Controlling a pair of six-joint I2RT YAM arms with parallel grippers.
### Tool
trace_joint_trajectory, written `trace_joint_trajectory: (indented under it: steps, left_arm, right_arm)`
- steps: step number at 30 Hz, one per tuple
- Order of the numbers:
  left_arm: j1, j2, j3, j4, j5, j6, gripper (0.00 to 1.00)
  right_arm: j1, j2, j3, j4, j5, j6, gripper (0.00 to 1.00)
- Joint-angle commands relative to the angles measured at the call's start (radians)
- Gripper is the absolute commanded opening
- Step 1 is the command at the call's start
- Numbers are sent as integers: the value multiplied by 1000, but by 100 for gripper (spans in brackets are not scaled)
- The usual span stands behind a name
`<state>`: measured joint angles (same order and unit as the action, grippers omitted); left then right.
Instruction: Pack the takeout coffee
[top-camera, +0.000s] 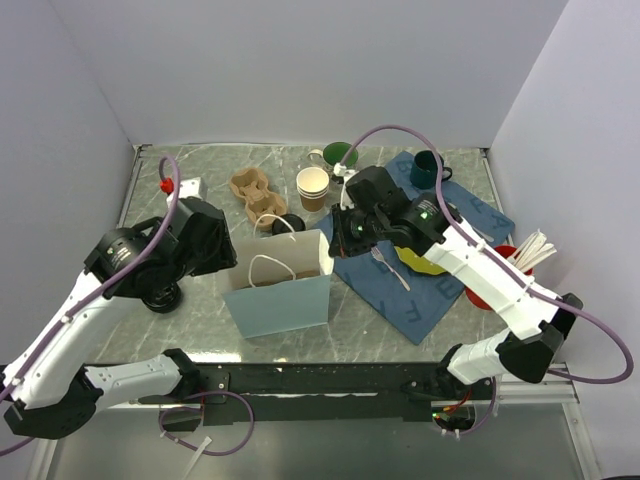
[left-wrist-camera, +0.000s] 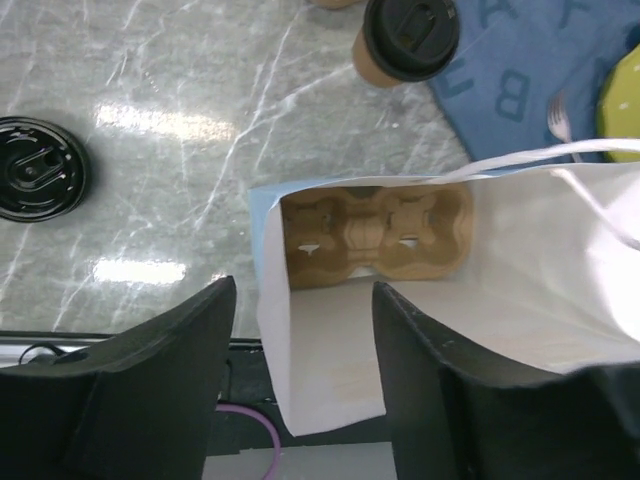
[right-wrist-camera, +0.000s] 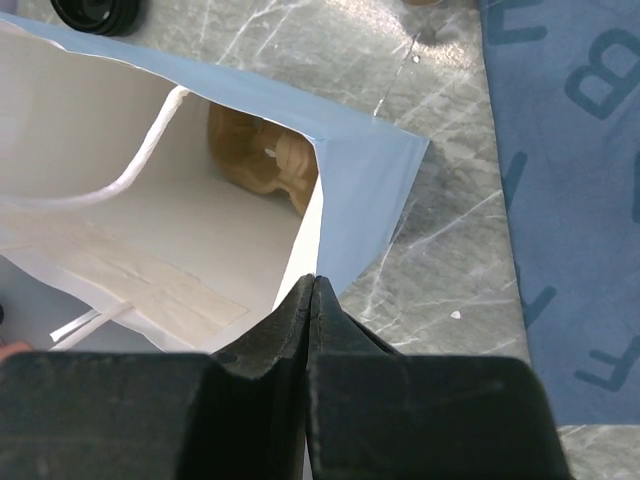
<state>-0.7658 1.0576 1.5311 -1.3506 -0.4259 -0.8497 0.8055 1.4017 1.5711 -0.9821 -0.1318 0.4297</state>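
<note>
The takeout coffee (top-camera: 290, 224), a brown paper cup with a black lid, stands on the table just behind the light blue paper bag (top-camera: 280, 290). The left wrist view shows the coffee (left-wrist-camera: 408, 40) at the top. The bag (left-wrist-camera: 330, 340) stands open with a brown cup carrier (left-wrist-camera: 375, 232) at its bottom. My left gripper (left-wrist-camera: 305, 300) is open, one finger on each side of the bag's left wall. My right gripper (right-wrist-camera: 313, 285) is shut on the rim of the bag (right-wrist-camera: 350, 170) at its right corner. In the top view both grippers, left (top-camera: 228, 252) and right (top-camera: 335, 238), flank the bag.
A second carrier (top-camera: 255, 192), a stack of lidless cups (top-camera: 313, 187) and two green mugs (top-camera: 338, 155) (top-camera: 427, 168) stand behind. A blue mat (top-camera: 440, 290) on the right carries a yellow plate (top-camera: 420, 262) and fork (top-camera: 390, 268). A loose black lid (left-wrist-camera: 40, 168) lies left of the bag.
</note>
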Motion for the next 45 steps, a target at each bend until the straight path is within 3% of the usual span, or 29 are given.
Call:
trace_joint_trajectory:
  steps: [1, 6, 8, 9, 11, 15, 20, 30, 43, 45]
  left_arm:
    - [14, -2, -58, -21, -24, 21, 60]
    - [45, -1, -95, -21, -57, 12, 46]
    - [63, 7, -100, -22, -69, 23, 30]
    - [68, 8, -101, -22, -74, 24, 25]
    - [80, 7, -106, -21, -91, 31, 14]
    - [138, -19, -126, -22, -94, 32, 1]
    - [261, -76, -149, -22, -125, 72, 1]
    - [298, -117, -62, -22, -154, 116, 1]
    - [304, -192, -210, -22, -53, 69, 1]
    - [304, -192, -219, -22, -51, 70, 7]
  right_arm:
    - [6, -46, -22, 40, 14, 20, 0]
    - [12, -66, -37, 65, -6, 26, 0]
    - [14, -67, -31, 76, -18, 32, 2]
    - [14, -67, -23, 74, -22, 34, 6]
    - [15, -66, 18, 63, -12, 40, 23]
    - [15, -73, 116, 59, 6, 29, 37]
    - [1, -34, 253, 17, 122, -11, 46]
    - [-34, 276, 493, 49, 267, -98, 57]
    - [-31, 554, 492, 181, 264, -164, 75]
    - [-31, 586, 474, 203, 241, -177, 76]
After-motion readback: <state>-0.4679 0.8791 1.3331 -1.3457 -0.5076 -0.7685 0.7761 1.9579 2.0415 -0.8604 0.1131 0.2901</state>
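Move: The bag's left rim lies between the open left fingers, about 4 cm below, 2 cm left and 1 cm ahead; a loose black lid is roughly 20 cm left, 5 cm ahead, on the table. From the right hand, still pinching the bag's right rim, the lidded coffee cup is some 17 cm ahead, 11 cm left and 21 cm below. The paper cups stand 10 cm farther out and 6 cm right of it, the drink carrier 12 cm farther out and 10 cm left of it. Lower the left gripper some 3 cm, shut it on the bag's left rim and pull leftward, about 9 cm left in all, turning counter-clockwise. Meanwhile open the right fingers off the right rim, lift clear about 12 cm, then carry them forward and left and down again towards the lidded coffee cup, opening wider and tipping the fingertips up slightly. ##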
